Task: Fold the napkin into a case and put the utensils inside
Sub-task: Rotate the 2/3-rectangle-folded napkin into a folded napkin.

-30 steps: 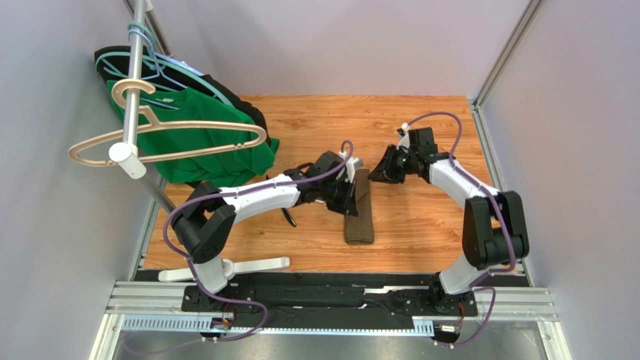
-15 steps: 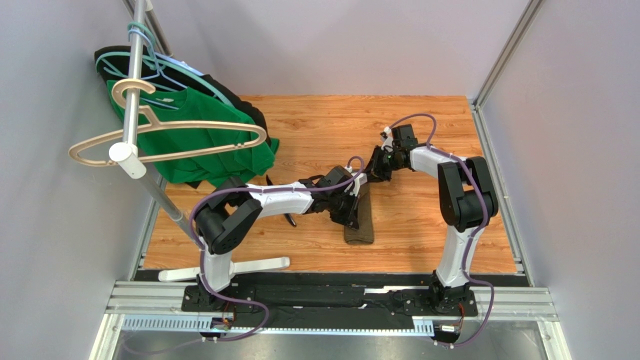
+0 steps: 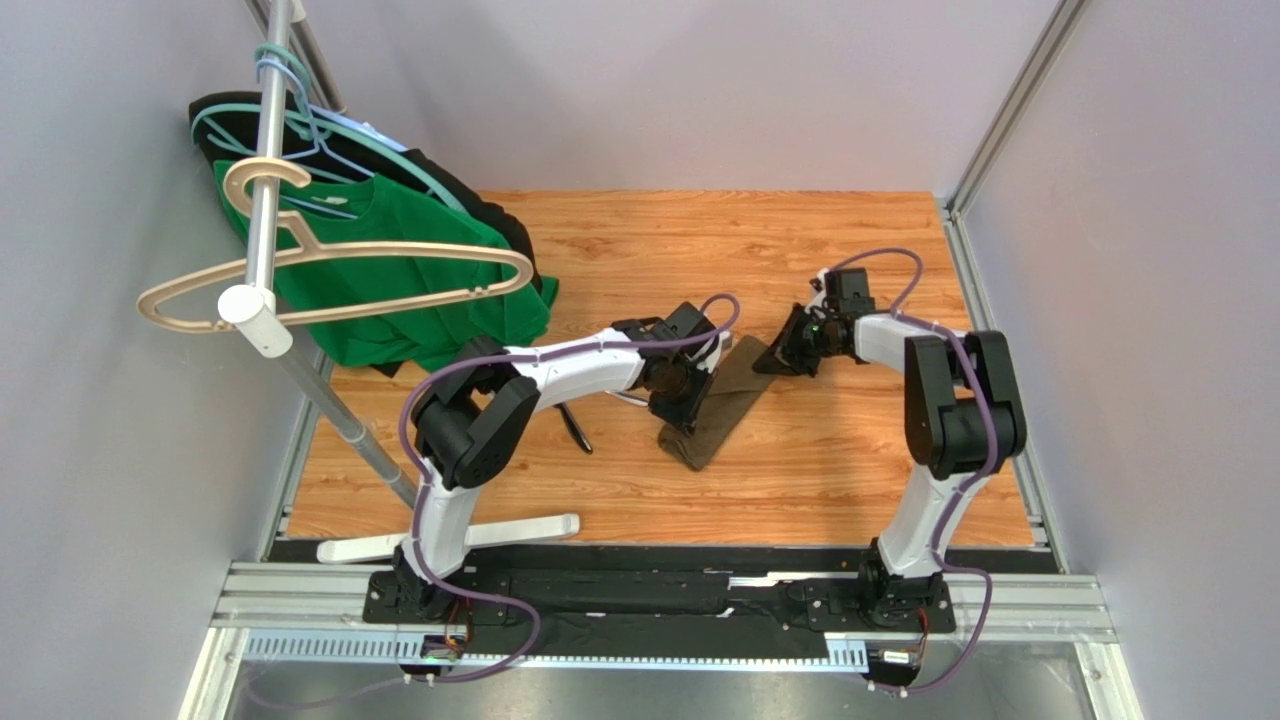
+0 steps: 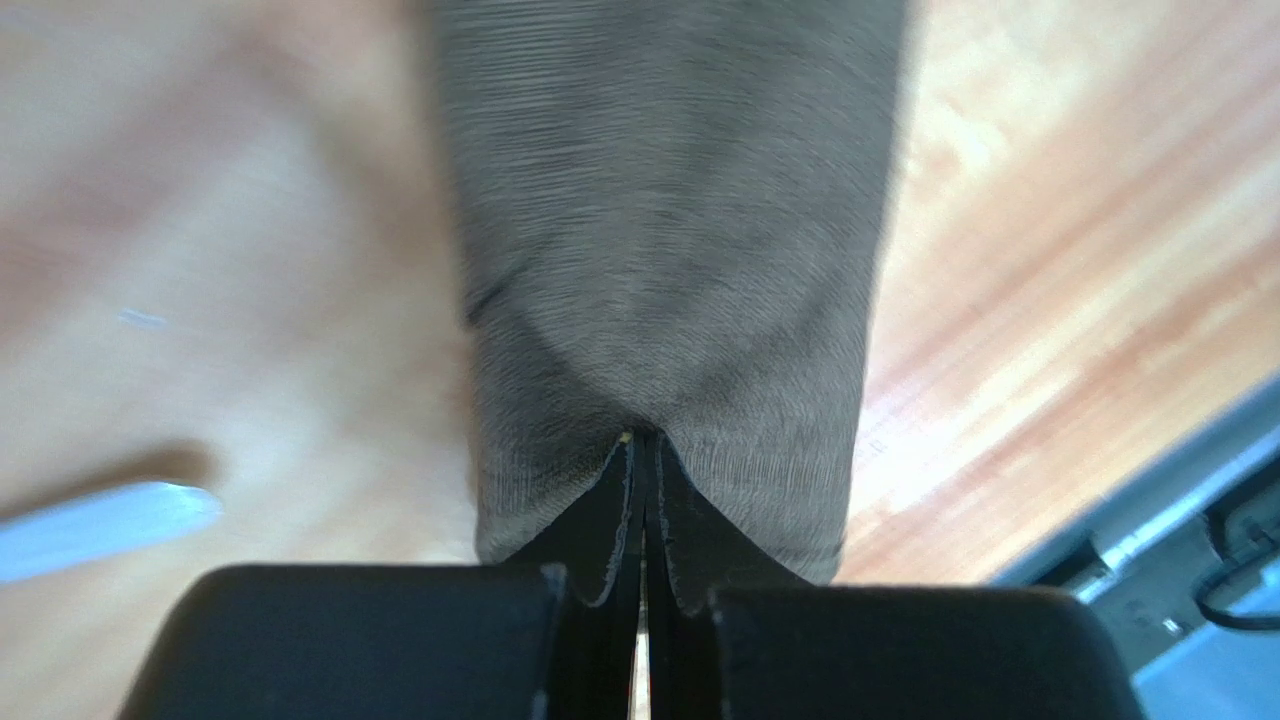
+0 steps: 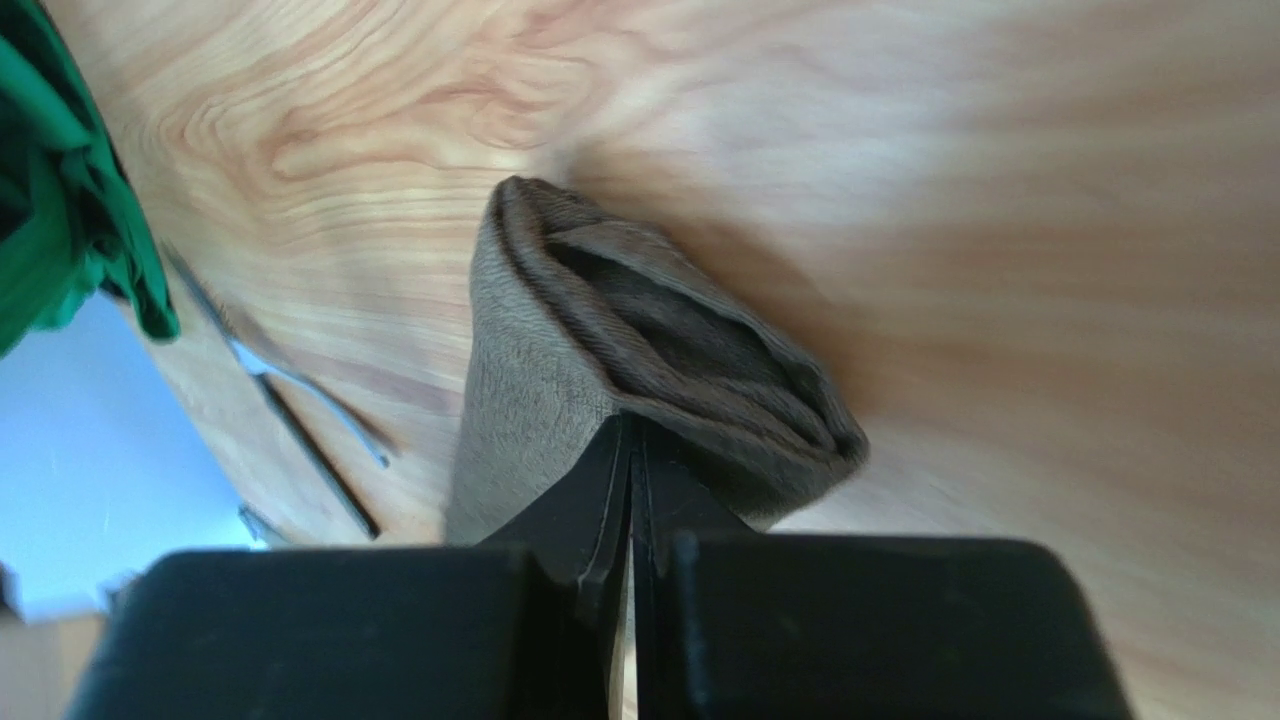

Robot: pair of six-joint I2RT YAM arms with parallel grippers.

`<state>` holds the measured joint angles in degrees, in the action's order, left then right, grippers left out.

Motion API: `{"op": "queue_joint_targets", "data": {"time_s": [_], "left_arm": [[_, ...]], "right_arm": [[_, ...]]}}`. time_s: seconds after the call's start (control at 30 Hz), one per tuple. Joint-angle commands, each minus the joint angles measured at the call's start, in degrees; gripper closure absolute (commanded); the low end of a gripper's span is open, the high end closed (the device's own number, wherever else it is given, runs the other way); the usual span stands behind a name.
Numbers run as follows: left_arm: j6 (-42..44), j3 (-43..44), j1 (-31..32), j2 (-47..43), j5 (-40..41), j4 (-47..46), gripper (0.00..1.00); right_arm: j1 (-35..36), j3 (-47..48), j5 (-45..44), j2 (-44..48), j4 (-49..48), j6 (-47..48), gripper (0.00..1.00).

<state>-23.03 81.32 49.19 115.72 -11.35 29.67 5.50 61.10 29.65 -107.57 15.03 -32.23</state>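
Observation:
The napkin (image 3: pixel 724 408) lies on the wooden table as a narrow folded olive-brown strip, slanting from upper right to lower left. My left gripper (image 3: pixel 688 398) sits at its left side, near the lower end. In the left wrist view the jaws are closed, with the cloth (image 4: pixel 676 225) puckered round the left gripper (image 4: pixel 643 438). My right gripper (image 3: pixel 784 357) is shut on the strip's upper right end. In the right wrist view the right gripper (image 5: pixel 631 425) pinches the layered folds (image 5: pixel 661 345). Utensils (image 5: pixel 308 405) lie on the wood left of the napkin, partly hidden by the left arm from above.
A green shirt (image 3: pixel 406 300) and a black garment hang with several hangers (image 3: pixel 338 270) on a metal rack (image 3: pixel 271 180) at the back left. The rack's white foot (image 3: pixel 496 530) lies near the table's front edge. Grey walls close both sides.
The right gripper closed on the napkin's upper end and pulled it right. The left gripper shifted left with the lower end, so the strip turned from upright to slanted.

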Motion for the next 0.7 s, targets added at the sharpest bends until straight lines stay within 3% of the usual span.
{"op": "queue_joint_targets", "data": {"time_s": [0.0, 0.17, 0.23, 0.3, 0.53, 0.67], "left_arm": [[6.0, 6.9, -4.0, 4.1, 6.6, 7.8, 1.00], [6.4, 18.6, -7.4, 10.5, 5.9, 11.0, 1.00], [5.9, 23.4, -8.9, 14.0, 0.9, 10.9, 1.00], [3.7, 25.9, -10.1, 17.2, -3.6, 8.3, 1.00], [-0.3, 35.3, -11.8, 23.7, -7.1, 2.0, 1.00], [-4.9, 37.3, -12.6, 27.0, -14.2, -9.9, 1.00]], "right_arm": [[-2.3, -8.0, -8.9, 5.2, -0.3, -2.4, 0.98], [-4.5, -16.8, -9.1, 12.8, -3.6, -7.1, 0.98], [-4.4, -19.4, -8.3, 14.4, -4.2, -8.5, 0.98], [-4.4, -22.8, -7.1, 16.7, -6.4, -11.3, 0.97], [-4.3, -32.5, -5.7, 22.4, -14.4, -17.9, 0.96], [-4.2, -34.7, -5.6, 22.1, -19.4, -20.1, 0.95]]}}
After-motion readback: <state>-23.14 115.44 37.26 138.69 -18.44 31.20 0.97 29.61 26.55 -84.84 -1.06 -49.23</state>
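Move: Both hands already have shut fingertips on the slanting napkin; its middle lies about 5 cm ahead and 6 cm right of the left hand, some 6 cm back and 7 cm left of the right, just below both. From the left hand, the fork lies 6 cm ahead and 14 cm left, the knife about 1 cm ahead and 20 cm left, both roughly 2 cm lower. Shut fingertips still on the napkin, left hand drags forward about 16 cm, right hand back 8 and slightly right. ##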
